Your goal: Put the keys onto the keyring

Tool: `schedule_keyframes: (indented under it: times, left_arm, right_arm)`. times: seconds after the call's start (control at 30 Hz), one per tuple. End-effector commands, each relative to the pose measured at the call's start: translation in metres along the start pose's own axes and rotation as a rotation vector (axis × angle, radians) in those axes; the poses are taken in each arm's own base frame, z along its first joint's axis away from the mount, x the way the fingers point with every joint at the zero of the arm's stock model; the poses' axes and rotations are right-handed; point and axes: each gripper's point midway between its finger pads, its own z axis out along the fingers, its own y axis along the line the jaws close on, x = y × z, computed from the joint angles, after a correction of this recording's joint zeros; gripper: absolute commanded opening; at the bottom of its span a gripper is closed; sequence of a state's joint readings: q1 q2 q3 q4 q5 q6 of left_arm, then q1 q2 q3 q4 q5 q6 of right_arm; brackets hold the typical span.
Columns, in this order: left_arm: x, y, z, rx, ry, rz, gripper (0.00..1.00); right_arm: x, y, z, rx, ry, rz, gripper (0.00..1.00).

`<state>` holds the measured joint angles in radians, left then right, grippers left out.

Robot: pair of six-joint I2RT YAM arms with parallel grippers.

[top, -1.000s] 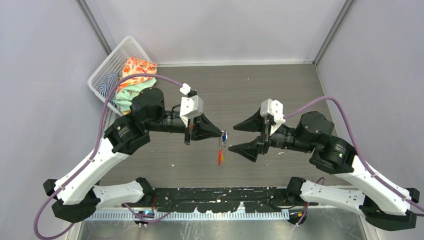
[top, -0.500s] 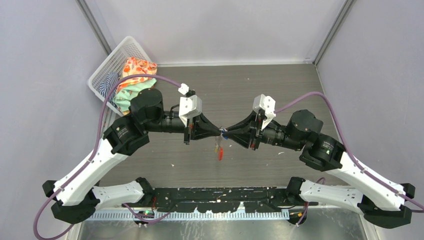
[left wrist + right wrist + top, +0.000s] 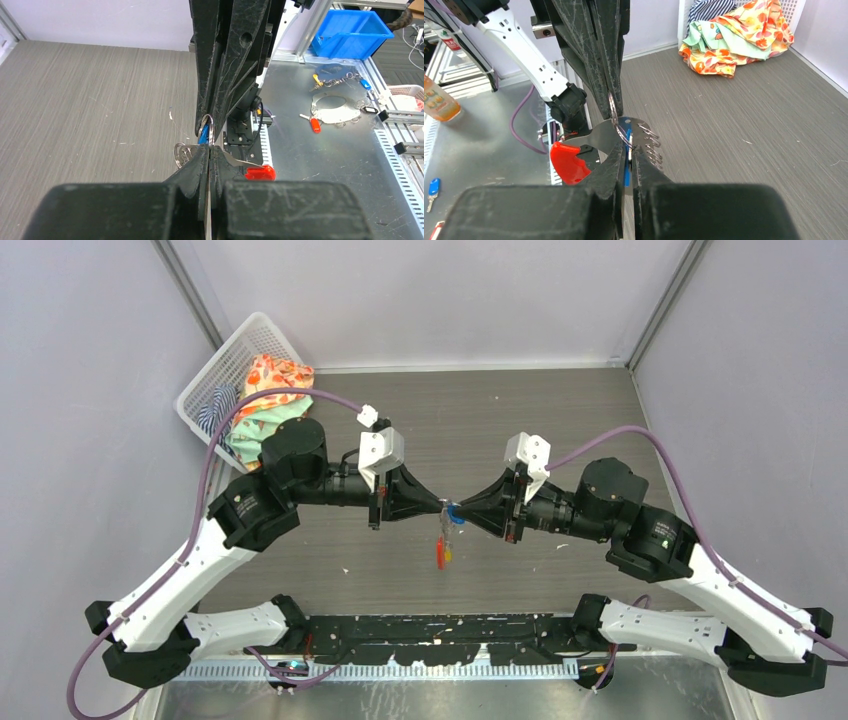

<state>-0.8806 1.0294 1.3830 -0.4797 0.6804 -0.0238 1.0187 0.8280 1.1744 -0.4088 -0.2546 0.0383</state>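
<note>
Above the middle of the table my two grippers meet tip to tip. My left gripper (image 3: pixel 441 508) (image 3: pixel 209 150) is shut on the keyring (image 3: pixel 206 131), pinching its grey metal ring. The red tag (image 3: pixel 439 558) (image 3: pixel 260 173) (image 3: pixel 566 162) hangs below it. My right gripper (image 3: pixel 456 512) (image 3: pixel 626 150) is shut on the blue key (image 3: pixel 455 515) (image 3: pixel 627 170), whose blue head shows between its jaws right at the ring (image 3: pixel 616 120). A flat metal plate with a row of small rings hangs beside it. The yellow-orange key (image 3: pixel 447 553) hangs next to the red tag.
A white basket (image 3: pixel 215 375) with bright cloths (image 3: pixel 734 35) stands at the table's back left. Off the table, a metal bench carries a blue bin (image 3: pixel 350 30), other key bunches (image 3: pixel 335 100) and an orange bottle (image 3: pixel 439 100).
My right gripper moved left from open and apart to the left gripper's tip and shut on the blue key. The left arm has hardly moved.
</note>
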Motion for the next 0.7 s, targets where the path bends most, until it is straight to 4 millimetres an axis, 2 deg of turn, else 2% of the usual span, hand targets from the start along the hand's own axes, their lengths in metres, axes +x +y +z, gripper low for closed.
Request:
schedule_keyframes:
  times: [0.0,0.1,0.2,0.27,0.37,0.4,0.57,0.67]
  left_arm:
    - [-0.03,0.0,-0.005,-0.017,-0.099,0.043,0.0]
    - [-0.031,0.001,-0.005,-0.017,-0.102,0.041,0.0]
    - [-0.032,0.001,-0.005,-0.018,-0.107,0.038,0.0]
    - [-0.032,0.001,-0.005,-0.016,-0.107,0.037,0.0]
    - [-0.031,0.001,-0.005,-0.017,-0.104,0.035,0.0]
    - [-0.031,0.001,-0.005,-0.016,-0.104,0.036,0.0]
    - [-0.029,0.0,-0.006,-0.01,-0.098,0.033,0.0]
    - [-0.028,-0.002,-0.006,0.0,-0.098,0.032,0.0]
  right_arm:
    - [-0.001,0.004,-0.005,-0.019,0.025,-0.018,0.07]
    - [0.006,0.006,-0.003,-0.034,0.049,-0.015,0.11]
    - [0.012,0.008,-0.003,-0.048,0.082,-0.01,0.24]
    - [0.007,0.007,-0.005,-0.048,0.081,-0.039,0.35]
    - [-0.008,0.006,-0.01,-0.037,0.054,-0.073,0.5]
    - [-0.015,0.006,-0.012,-0.034,0.039,-0.089,0.52]
    - [-0.048,0.005,-0.023,-0.011,-0.03,-0.16,0.58]
    - [-0.058,0.004,-0.02,-0.007,-0.067,-0.181,0.58]
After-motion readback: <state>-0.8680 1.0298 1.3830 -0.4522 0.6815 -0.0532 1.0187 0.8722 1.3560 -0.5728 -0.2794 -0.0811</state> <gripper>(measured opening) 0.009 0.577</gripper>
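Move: The right fingers already pinch the blue key's tag. The keyring's loop, held in the left fingertips, lies about 2 cm to their left, 1 cm ahead and level. From the right hand, the red handle is about 6 cm back, 2 cm left and 6 cm lower; the yellow key about 5 cm back, 2 cm left and 9 cm lower. From the left hand, the blue key is some 3 cm to the right, level in depth and 1 cm lower. The right fingers open and release the blue key, the hand sinking some 2 cm, then rising about 5 cm. ##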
